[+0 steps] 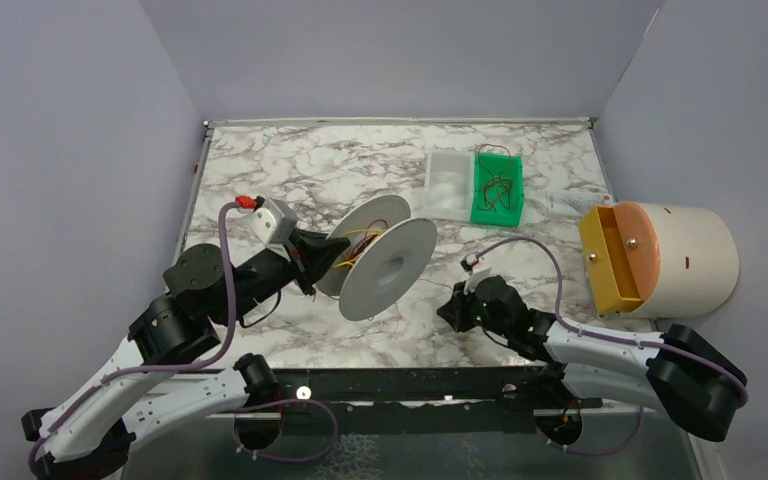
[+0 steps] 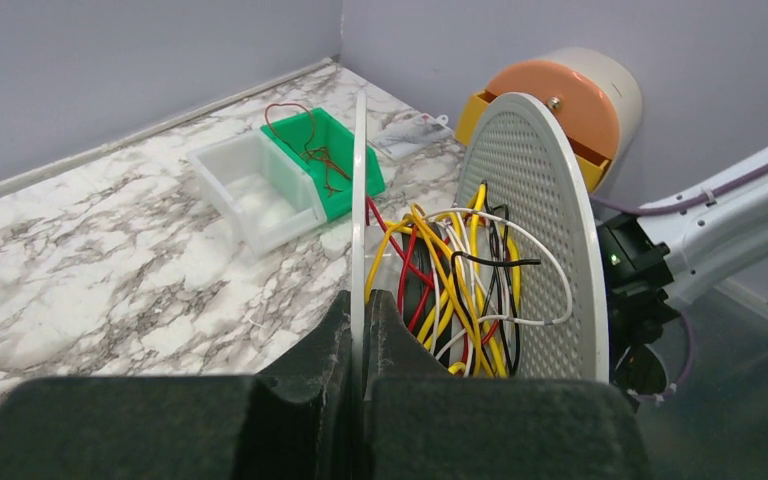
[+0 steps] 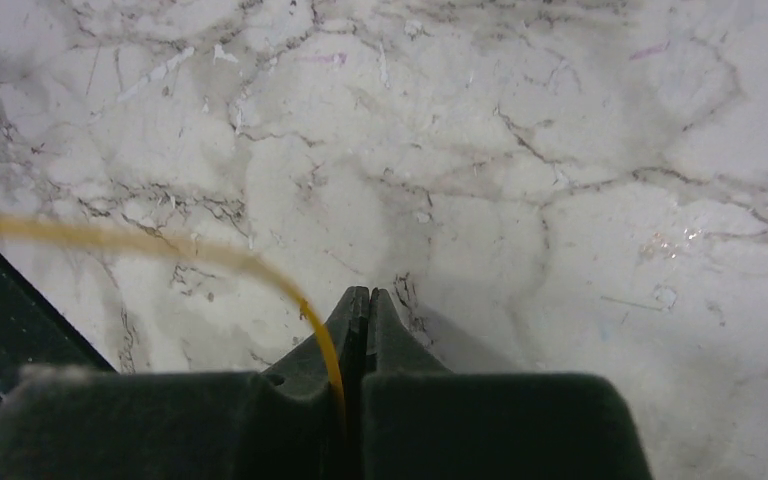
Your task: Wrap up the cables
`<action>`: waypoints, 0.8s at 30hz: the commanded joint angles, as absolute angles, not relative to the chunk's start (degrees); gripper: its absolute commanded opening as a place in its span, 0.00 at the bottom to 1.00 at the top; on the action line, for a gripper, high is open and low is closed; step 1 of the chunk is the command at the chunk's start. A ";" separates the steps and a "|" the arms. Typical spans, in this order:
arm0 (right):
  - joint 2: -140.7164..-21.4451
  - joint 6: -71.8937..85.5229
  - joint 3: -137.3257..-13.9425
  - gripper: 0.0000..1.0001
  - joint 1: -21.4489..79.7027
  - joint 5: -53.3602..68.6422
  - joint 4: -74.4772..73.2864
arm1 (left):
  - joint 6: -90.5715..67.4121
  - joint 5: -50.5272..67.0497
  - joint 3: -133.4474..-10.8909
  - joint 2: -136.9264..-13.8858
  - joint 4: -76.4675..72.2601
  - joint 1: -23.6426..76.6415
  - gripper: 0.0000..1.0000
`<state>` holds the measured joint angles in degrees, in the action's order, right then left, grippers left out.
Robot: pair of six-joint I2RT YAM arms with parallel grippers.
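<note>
A translucent white spool (image 1: pixel 390 265) is held up on edge above the table's middle. My left gripper (image 1: pixel 325 258) is shut on the thin rim of its left flange (image 2: pixel 359 200), pinched between the fingers (image 2: pixel 360 300). Yellow, red, white and black cables (image 2: pixel 450 280) lie loosely coiled between the two flanges, against the perforated right flange (image 2: pixel 535 230). To the right of the spool my right gripper (image 1: pixel 452 310) points down at the marble. Its jaws are shut (image 3: pixel 368 295) on a thin yellow-orange cable (image 3: pixel 160 243) that runs off to the left. More thin reddish cables (image 1: pixel 495 185) lie in the green bin.
A green bin (image 1: pixel 513 205) and a clear white bin (image 1: pixel 435 205) stand side by side at the back. A cream cylinder with an orange front and a yellow drawer (image 1: pixel 660 255) sits at the right wall. A black rail (image 1: pixel 410 385) runs along the near edge.
</note>
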<state>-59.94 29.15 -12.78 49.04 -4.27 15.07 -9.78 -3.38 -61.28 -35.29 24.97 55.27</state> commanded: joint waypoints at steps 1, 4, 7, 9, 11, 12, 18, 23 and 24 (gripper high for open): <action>-59.95 33.33 -9.96 0.01 48.87 0.91 19.69 | -12.50 -10.30 -63.21 -35.36 15.30 55.55 0.00; -60.12 35.00 -8.56 0.01 48.95 2.71 21.12 | -13.28 -14.07 -62.82 -36.03 14.16 55.55 0.00; -59.34 35.99 -7.41 0.01 49.10 4.29 22.00 | -13.90 -17.45 -62.77 -36.86 13.60 55.55 0.00; -58.42 36.42 -6.69 0.01 49.49 4.84 22.31 | -14.01 -18.46 -62.74 -37.54 13.22 55.55 0.00; -57.07 36.56 -6.07 0.01 49.72 5.01 22.20 | -14.02 -18.99 -62.68 -38.35 12.99 55.57 0.00; -56.25 36.52 -5.80 0.01 49.81 5.08 22.08 | -14.05 -19.27 -62.62 -38.66 12.93 55.55 0.00; -52.56 35.87 -5.66 0.01 50.89 7.33 21.03 | -14.36 -24.37 -62.37 -40.71 12.75 55.55 0.00; -52.30 36.15 -7.16 0.01 57.04 3.08 19.91 | -14.76 -30.16 -62.27 -43.51 12.21 55.55 0.00; -52.93 36.20 -7.64 0.01 58.81 1.75 19.83 | -14.83 -31.29 -62.19 -43.96 11.91 55.55 0.00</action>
<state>-52.60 35.97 -6.33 54.13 4.86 19.66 -13.26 -23.90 -61.28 -43.18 19.27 55.27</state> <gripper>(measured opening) 0.017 0.027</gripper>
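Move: The cable-filled spool, already pinched by its left flange in the left hand, has its hub about 7 cm to that hand's right, 1 cm ahead and at its height. From the right hand, which already holds the yellow cable, the hub is some 12 cm left, level front to back and roughly 32 cm up. The clear tray lies about 31 cm ahead of the right hand, 4 cm right and 2 cm down, with the green tray 10 cm right of it. The spool is carried forward about 6.5 cm by the left hand, first rising a centimetre and then sinking slightly, while turning some 20 degrees counter-clockwise, its flange still pinched. Against this the right hand, fingers staying shut on the yellow cable, draws back about 5.5 cm and a little left, near the table, dipping and coming up again as the wrist turns and tilts. ##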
